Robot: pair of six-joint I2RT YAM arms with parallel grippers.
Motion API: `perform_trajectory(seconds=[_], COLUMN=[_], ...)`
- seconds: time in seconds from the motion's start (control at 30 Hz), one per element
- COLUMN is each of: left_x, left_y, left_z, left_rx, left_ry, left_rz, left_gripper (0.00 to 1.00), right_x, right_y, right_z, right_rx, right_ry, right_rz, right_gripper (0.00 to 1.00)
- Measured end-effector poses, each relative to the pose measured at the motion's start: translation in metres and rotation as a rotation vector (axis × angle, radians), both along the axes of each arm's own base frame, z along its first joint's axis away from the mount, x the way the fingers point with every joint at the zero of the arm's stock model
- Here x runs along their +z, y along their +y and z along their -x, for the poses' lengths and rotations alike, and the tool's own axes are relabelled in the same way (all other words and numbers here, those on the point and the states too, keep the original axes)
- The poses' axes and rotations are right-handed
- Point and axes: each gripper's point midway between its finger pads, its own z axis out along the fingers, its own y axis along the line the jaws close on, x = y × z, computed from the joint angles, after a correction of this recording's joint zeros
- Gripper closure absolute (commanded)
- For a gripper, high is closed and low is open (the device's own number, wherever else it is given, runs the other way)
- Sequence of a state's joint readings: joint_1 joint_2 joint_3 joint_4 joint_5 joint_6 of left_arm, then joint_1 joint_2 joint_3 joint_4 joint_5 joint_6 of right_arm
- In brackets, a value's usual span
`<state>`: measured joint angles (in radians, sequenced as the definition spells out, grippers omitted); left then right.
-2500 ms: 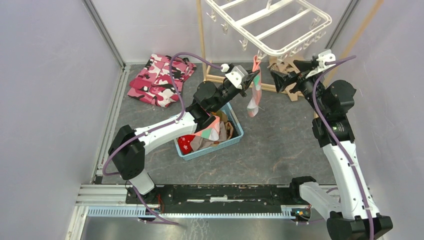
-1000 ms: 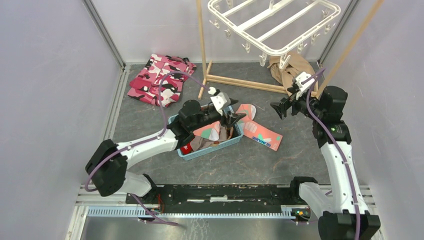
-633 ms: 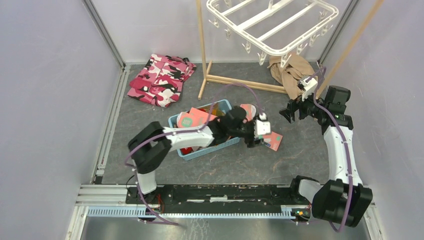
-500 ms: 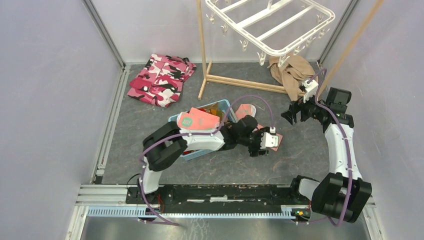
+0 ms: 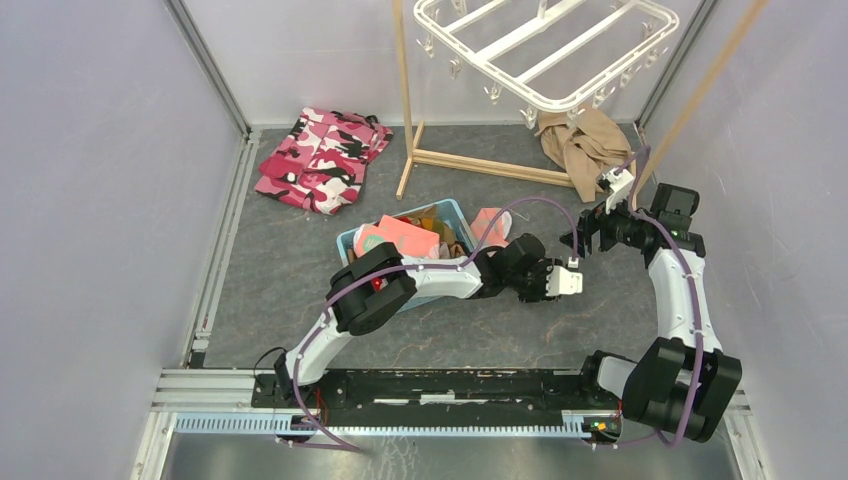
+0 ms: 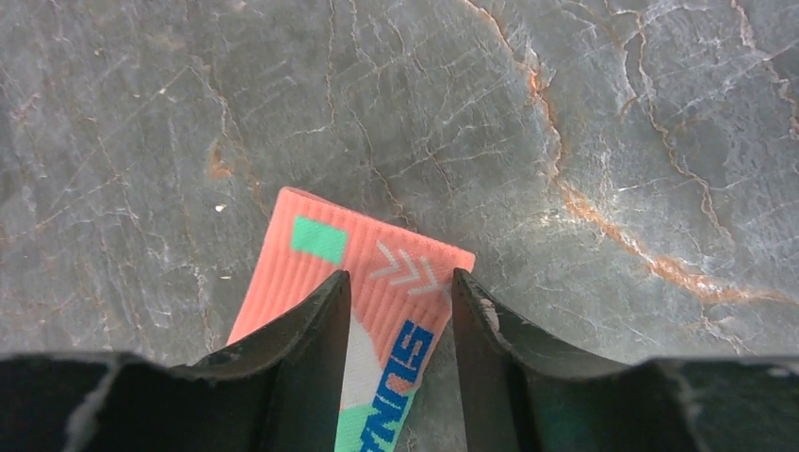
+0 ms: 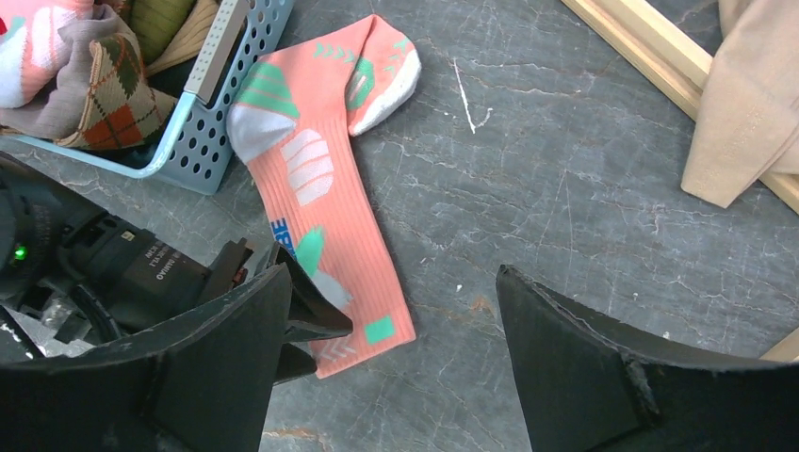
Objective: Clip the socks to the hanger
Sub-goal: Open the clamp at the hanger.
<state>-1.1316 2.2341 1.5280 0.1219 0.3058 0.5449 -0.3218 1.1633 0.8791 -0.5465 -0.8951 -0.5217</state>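
A salmon-pink sock (image 7: 311, 188) with teal and white patches lies flat on the grey floor to the right of the basket; its toe end (image 5: 487, 225) shows in the top view. My left gripper (image 6: 398, 275) points down over the sock's cuff (image 6: 377, 273), jaws open, one finger over the cuff and the other at its edge. It is not lifted. My right gripper (image 7: 391, 273) hangs wide open above and to the right of the sock, holding nothing. The white hanger (image 5: 556, 101) hangs at the back with no sock on it.
A blue basket (image 5: 345, 240) with more socks stands left of the sock. A tan cloth (image 5: 585, 145) lies by the wooden stand (image 5: 405, 100) under the hanger. A pink camouflage garment (image 5: 320, 160) lies at the back left.
The sock hung at the hanger's clip and now lies on the floor. My left arm swung from the basket out over the cuff and narrowed its jaws. My right gripper moved down.
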Motion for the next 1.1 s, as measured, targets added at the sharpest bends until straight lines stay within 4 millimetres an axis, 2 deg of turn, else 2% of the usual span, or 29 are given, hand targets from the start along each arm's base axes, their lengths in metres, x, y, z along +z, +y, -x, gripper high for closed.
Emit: perform_trajectory(seconds=[0.2, 0.37, 0.57, 0.7, 0.83, 1.0, 1.1], left_x=[-0.012, -0.014, -0.014, -0.007, 0.021, 0.079, 0.117], left_y=[0.001, 0.002, 0.006, 0.031, 0.056, 0.074, 0.082], left_z=[0.000, 0.002, 0.002, 0.003, -0.004, -0.007, -0.003], left_rx=[-0.001, -0.009, -0.002, 0.043, 0.103, 0.150, 0.157], left_ry=[0.013, 0.017, 0.012, 0.059, 0.097, 0.128, 0.157], left_rz=[-0.022, -0.026, -0.006, -0.006, 0.048, 0.196, 0.306], left_gripper=[0.69, 0.96, 0.98, 0.98, 0.98, 0.98, 0.98], right_x=[-0.001, -0.005, -0.008, -0.007, 0.003, 0.016, 0.023], right_y=[-0.004, -0.006, -0.006, -0.006, -0.008, 0.000, 0.015], right_z=[0.000, 0.000, 0.002, 0.003, -0.002, -0.001, 0.008], right_rx=[-0.010, -0.015, -0.005, 0.000, 0.006, 0.089, 0.231], right_ry=[0.003, 0.017, 0.027, 0.026, -0.005, -0.064, -0.123], right_rz=[-0.003, -0.008, -0.005, 0.001, 0.016, 0.029, 0.068], right_gripper=[0.15, 0.16, 0.16, 0.16, 0.17, 0.16, 0.16])
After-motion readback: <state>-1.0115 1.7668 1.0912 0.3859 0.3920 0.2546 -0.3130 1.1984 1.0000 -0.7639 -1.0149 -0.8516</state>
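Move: The sock's cuff edge is almost under my left hand, only about 2 cm below its open fingers and a centimetre ahead and to the right. The sock's foot lies some 14 cm ahead and 13 cm left of that hand; the blue basket is about 27 cm left and 5 cm ahead. From my right hand, the cuff is roughly 7 cm back, 5 cm left and 15 cm down. I sink my left fingers the last 1–2 cm onto the sock's cuff and shut them, pinching its edge, then lift about 13 cm while drawing some 8 cm left towards the basket, fingertips tilting up. My right hand hovers open, then near the end rises a few centimetres and starts turning counter-clockwise. ##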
